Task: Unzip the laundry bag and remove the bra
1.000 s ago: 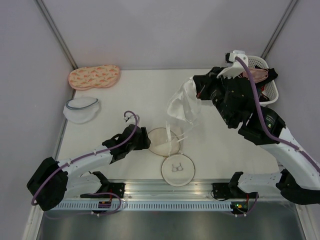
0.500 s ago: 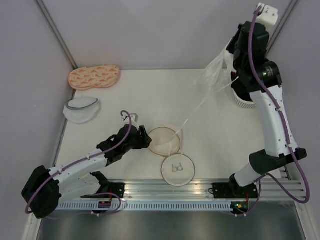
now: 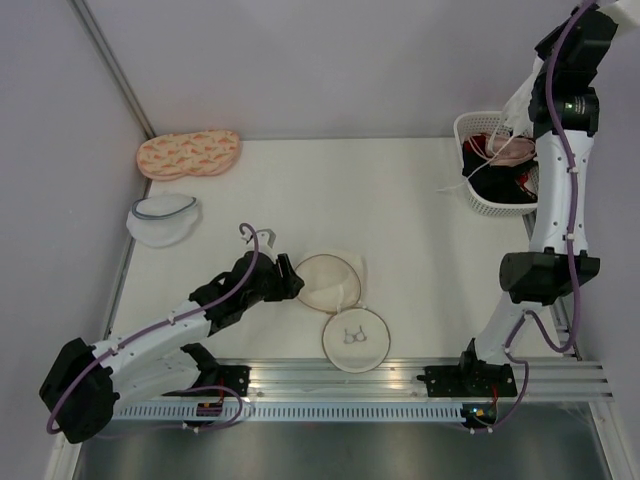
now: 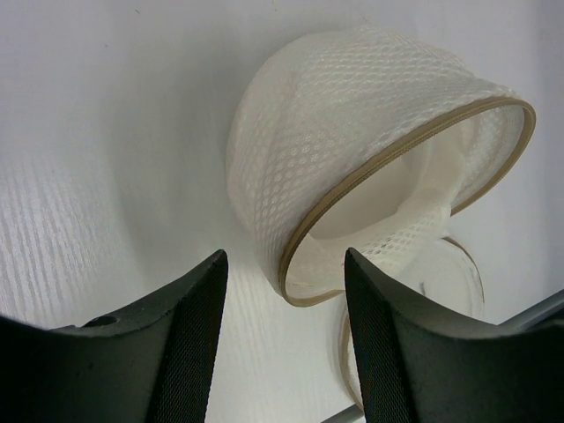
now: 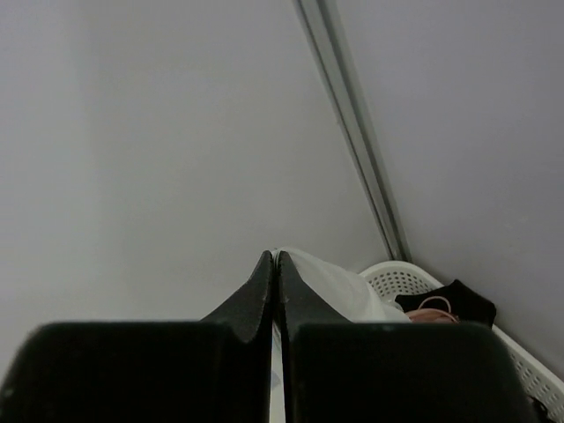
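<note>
The laundry bag (image 3: 326,281) lies unzipped mid-table, its cream mesh dome (image 4: 344,150) gaping and hollow. Its flat face with the black bra symbol (image 3: 353,338) is folded toward the near edge. My left gripper (image 4: 286,352) is open just left of the beige zip rim, with nothing between its fingers (image 4: 189,344). The right arm is raised high at the back right. There my right gripper (image 5: 276,262) is shut on the white bra (image 5: 339,291). The bra (image 3: 517,106) hangs over the basket, and thin straps trail across the basket's rim.
A white perforated basket (image 3: 478,201) at the back right holds a black garment (image 5: 451,302) and a pink one. A peach patterned pouch (image 3: 187,153) and a white mesh pouch with a grey-blue rim (image 3: 163,217) lie at the back left. Walls close in on three sides.
The right arm swung right, carrying the bra from right of the table's middle to above the basket; its strap pulled clear of the bag. The left gripper stayed by the bag.
</note>
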{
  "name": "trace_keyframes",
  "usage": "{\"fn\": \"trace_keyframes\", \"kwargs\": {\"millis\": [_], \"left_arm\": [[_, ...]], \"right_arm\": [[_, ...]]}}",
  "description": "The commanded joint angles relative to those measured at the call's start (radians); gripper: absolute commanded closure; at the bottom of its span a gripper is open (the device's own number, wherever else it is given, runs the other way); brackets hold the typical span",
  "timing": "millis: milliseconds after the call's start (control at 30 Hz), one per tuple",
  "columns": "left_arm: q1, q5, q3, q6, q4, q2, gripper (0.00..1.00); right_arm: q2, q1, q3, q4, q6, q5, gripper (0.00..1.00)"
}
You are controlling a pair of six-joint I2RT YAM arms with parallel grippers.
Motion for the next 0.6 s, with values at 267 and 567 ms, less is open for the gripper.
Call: {"fn": "trace_keyframes", "kwargs": {"millis": [267,567], "left_arm": [[-0.003,0.024,-0.069,-0.066,-0.01,-0.068,0.39],[-0.002,0.037,-0.115,-0.099,0.004,-0.069,0.39]], "right_arm": [[0.173,-0.162,0.162,0.335,0.168,-0.088,1.0],[0.173,-0.202,0.139,0.507,0.273,-0.131,0.99]]}}
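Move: I'm holding the bra high in my shut right hand. The white basket's middle is about 8 cm ahead, 4 cm right and 48 cm below; the pink cloth inside lies some 11 cm ahead and 4 cm right of my hand, 45 cm down. From my left hand, the basket is roughly 37 cm ahead and 55 cm right, slightly lower; the opened laundry bag is about 8 cm right, 1 cm ahead, 5 cm lower. I carry the bra on to the right, about 9 cm, towards the back right corner high above the basket, with some 4 cm forward early on. After a slight dip I lift a few centimetres and tip my still-shut fingers up about 20 degrees. Meanwhile my open left hand eases back and down about 3 cm, drawing away from the laundry bag. ##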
